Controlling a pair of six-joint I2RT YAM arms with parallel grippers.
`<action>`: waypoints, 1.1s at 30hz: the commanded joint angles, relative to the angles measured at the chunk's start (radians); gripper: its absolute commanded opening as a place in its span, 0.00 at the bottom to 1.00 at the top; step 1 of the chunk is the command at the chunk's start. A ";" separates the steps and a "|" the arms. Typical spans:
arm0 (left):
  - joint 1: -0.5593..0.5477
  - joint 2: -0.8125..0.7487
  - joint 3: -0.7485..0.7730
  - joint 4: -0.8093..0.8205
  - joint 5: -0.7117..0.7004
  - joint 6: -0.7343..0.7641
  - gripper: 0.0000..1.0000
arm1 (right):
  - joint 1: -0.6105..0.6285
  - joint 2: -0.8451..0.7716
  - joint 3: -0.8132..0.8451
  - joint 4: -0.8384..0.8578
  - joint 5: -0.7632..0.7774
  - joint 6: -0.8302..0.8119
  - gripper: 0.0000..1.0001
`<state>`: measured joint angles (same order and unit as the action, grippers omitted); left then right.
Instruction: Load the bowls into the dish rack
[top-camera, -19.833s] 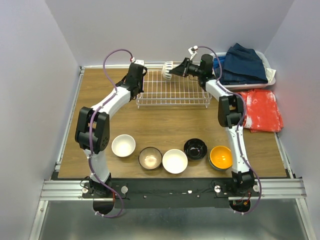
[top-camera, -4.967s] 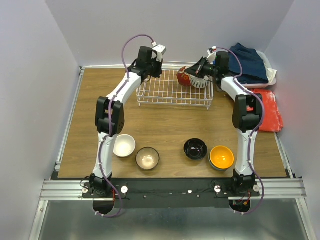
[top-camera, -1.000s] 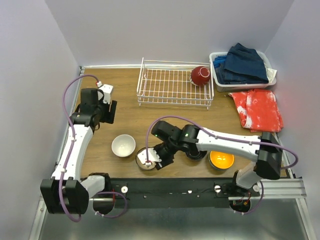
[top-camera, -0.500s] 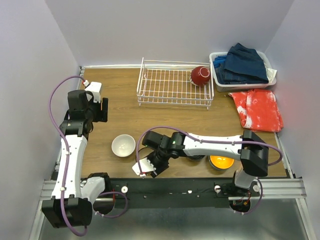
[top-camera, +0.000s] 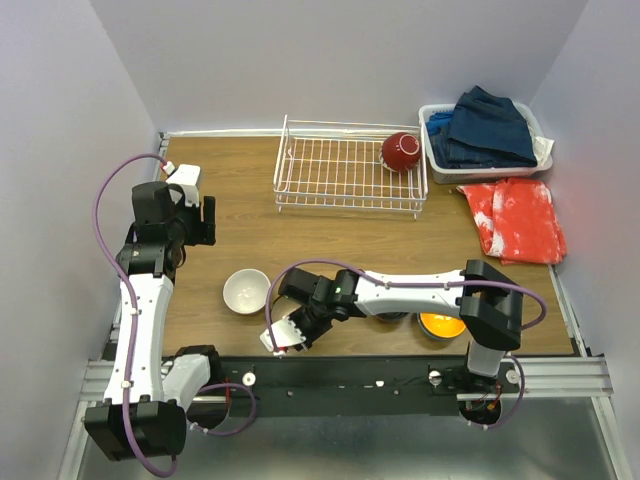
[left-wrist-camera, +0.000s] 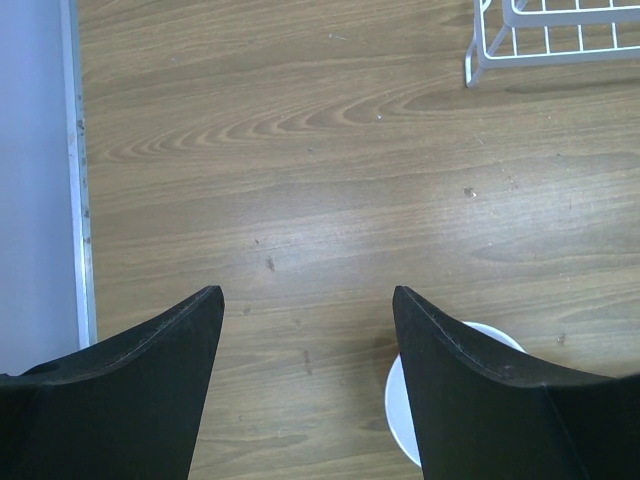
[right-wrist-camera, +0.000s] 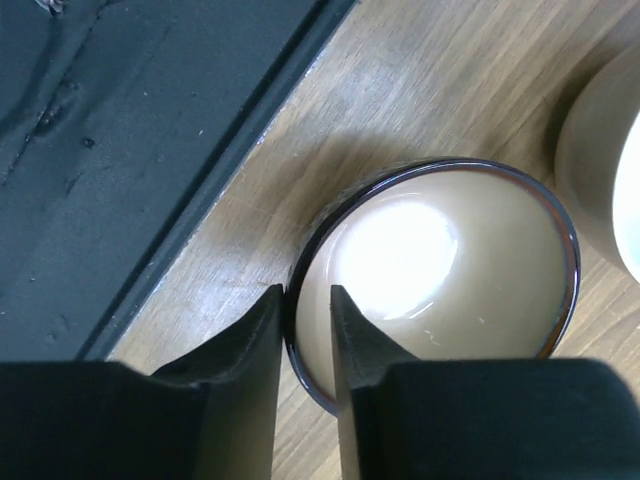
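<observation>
My right gripper (top-camera: 292, 328) reaches low across the near table edge. Its fingers straddle the near rim of the tan-brown bowl (right-wrist-camera: 440, 260), one outside and one inside, closing on it (right-wrist-camera: 307, 292). The arm hides that bowl from above. A white bowl (top-camera: 246, 290) sits just left of it, and shows again at the frame edge (right-wrist-camera: 600, 170). A black bowl (top-camera: 395, 316) and an orange bowl (top-camera: 440, 323) lie under the right forearm. A red bowl (top-camera: 401, 150) rests in the dish rack (top-camera: 340, 175). My left gripper (top-camera: 205, 220) hovers open and holds nothing (left-wrist-camera: 308, 292), with the white bowl (left-wrist-camera: 402, 415) beside its right finger.
The black front rail (right-wrist-camera: 120, 150) runs close in front of the tan-brown bowl. A white basket of blue clothes (top-camera: 480, 130) stands at the back right with a red cloth (top-camera: 518, 220) in front of it. The rack's corner (left-wrist-camera: 520, 50) shows in the left wrist view.
The right gripper moved from the dish rack to the near edge and its jaws narrowed onto the tan-brown bowl's rim. The left arm shifted slightly and opened.
</observation>
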<state>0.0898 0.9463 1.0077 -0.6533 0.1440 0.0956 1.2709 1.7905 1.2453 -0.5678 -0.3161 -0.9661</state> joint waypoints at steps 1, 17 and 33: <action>0.007 -0.007 0.020 -0.011 0.037 -0.014 0.78 | 0.010 -0.026 -0.030 0.010 0.043 -0.046 0.24; 0.007 0.098 0.124 -0.025 0.117 -0.031 0.77 | -0.128 -0.247 -0.017 0.013 -0.114 0.223 0.01; -0.030 0.250 0.173 0.084 0.311 0.029 0.75 | -0.633 -0.126 0.221 0.632 -0.721 1.289 0.01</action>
<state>0.0826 1.1584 1.1275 -0.6407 0.3550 0.0803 0.6899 1.6184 1.4105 -0.2230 -0.8803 0.0204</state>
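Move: The grey bowl's middle is about 3 cm ahead of the right hand, 4 cm to its left and some 2 cm below, its near-right rim already between the open fingertips. From that hand the white bowl stands about 10 cm ahead and 16 cm left, the black bowl 8 cm ahead and 20 cm right, the dish rack's middle roughly 40 cm ahead and 10 cm right. From the left hand the grey bowl lies about 17 cm back and 20 cm right, well below. Leftward first, about 5 cm almost level, the right hand shuts its fingers on the grey bowl's rim. Keeping that pinch, it comes back right and swings quickly up some 20 cm and forward 15 cm towards the rack, the wrist rolling until the fingers point left and nearly level. The left hand, empty and open, eases forward and right a little. ##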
